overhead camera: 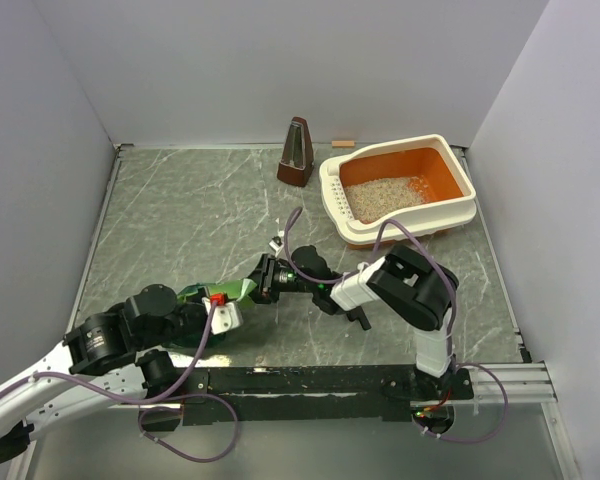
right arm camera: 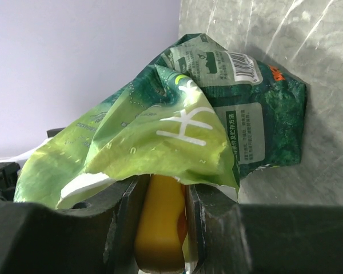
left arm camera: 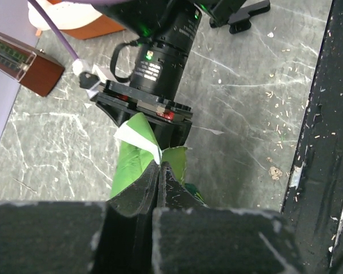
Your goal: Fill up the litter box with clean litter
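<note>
The litter box (overhead camera: 411, 223) stands at the back right, cream outside and orange inside. Clean litter (overhead camera: 383, 195) covers part of its floor. A crinkly green bag (overhead camera: 215, 291) lies between the two arms near the front left. My left gripper (left arm camera: 160, 170) is shut on a torn edge of the green bag (left arm camera: 134, 155). My right gripper (right arm camera: 160, 191) is shut on the handle of an orange scoop (right arm camera: 160, 225), whose front end is hidden inside the green bag (right arm camera: 177, 125). In the top view the right gripper (overhead camera: 266, 278) meets the bag's mouth opposite the left gripper (overhead camera: 223, 306).
A brown pyramid-shaped metronome (overhead camera: 298, 153) stands behind the middle of the table, with a small wooden block (overhead camera: 343, 143) next to it by the back wall. Spilled granules (left arm camera: 274, 170) dot the marble-patterned table near the black front rail (left arm camera: 331, 114).
</note>
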Controlling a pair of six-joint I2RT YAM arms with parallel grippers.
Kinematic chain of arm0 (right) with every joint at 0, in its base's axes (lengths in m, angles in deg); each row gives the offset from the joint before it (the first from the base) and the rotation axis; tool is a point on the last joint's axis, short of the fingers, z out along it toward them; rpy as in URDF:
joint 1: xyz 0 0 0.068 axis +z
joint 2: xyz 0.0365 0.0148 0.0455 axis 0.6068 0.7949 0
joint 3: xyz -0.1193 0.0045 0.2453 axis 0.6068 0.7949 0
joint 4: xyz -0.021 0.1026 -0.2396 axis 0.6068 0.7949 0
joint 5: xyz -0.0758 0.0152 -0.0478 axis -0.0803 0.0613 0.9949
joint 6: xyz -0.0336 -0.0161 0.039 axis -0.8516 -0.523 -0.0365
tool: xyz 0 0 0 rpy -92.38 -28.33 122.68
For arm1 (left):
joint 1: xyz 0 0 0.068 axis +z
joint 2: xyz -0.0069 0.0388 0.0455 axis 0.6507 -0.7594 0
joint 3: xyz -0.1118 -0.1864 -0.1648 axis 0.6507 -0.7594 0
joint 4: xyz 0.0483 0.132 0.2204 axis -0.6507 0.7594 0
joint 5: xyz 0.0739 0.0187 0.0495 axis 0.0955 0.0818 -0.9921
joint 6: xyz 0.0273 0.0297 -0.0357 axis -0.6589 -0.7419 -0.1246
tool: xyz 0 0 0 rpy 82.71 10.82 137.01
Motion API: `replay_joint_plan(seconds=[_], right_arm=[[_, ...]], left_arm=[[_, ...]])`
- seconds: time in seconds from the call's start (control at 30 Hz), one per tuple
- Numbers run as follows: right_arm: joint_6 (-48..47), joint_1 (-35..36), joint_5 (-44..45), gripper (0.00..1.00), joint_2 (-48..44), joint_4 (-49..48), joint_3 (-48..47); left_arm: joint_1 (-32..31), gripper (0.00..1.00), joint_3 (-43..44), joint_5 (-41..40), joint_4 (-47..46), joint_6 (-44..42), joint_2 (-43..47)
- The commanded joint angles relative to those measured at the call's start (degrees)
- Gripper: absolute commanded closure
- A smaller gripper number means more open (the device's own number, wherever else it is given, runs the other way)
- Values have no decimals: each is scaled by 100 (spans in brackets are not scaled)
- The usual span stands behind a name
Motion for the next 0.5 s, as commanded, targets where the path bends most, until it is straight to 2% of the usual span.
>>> replay_joint_plan(seconds=[0.0,0.27,0.47], right_arm=[[23,-181,-99,100,-549,-640,57],[40,-604,-539,100,-1023,-1422,1208],[-4,-850,-829,100,-1524,-1564,1614]], left_arm=[[-55,99,-111,150,-302,192,-107],[-55,99,-190,-43,-390,254,-300],[-55,99,-278,80,-548,307,-379]])
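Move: The right hand holds the orange scoop, its head inside the bag; the litter box lies about 30 cm ahead of it and 38 to the right, some 6 cm lower. The bag's body is around 6 cm back, 6 left and 6 below; the black clip sits 25 cm right, 3 back, 12 below. From the left hand, pinching the bag's rim, the bag's body is level ahead, 6 cm left and 16 below. Right hand draws the scoop about 7 cm right and slightly up; left keeps the rim pinched, sinking 1–2 cm. ##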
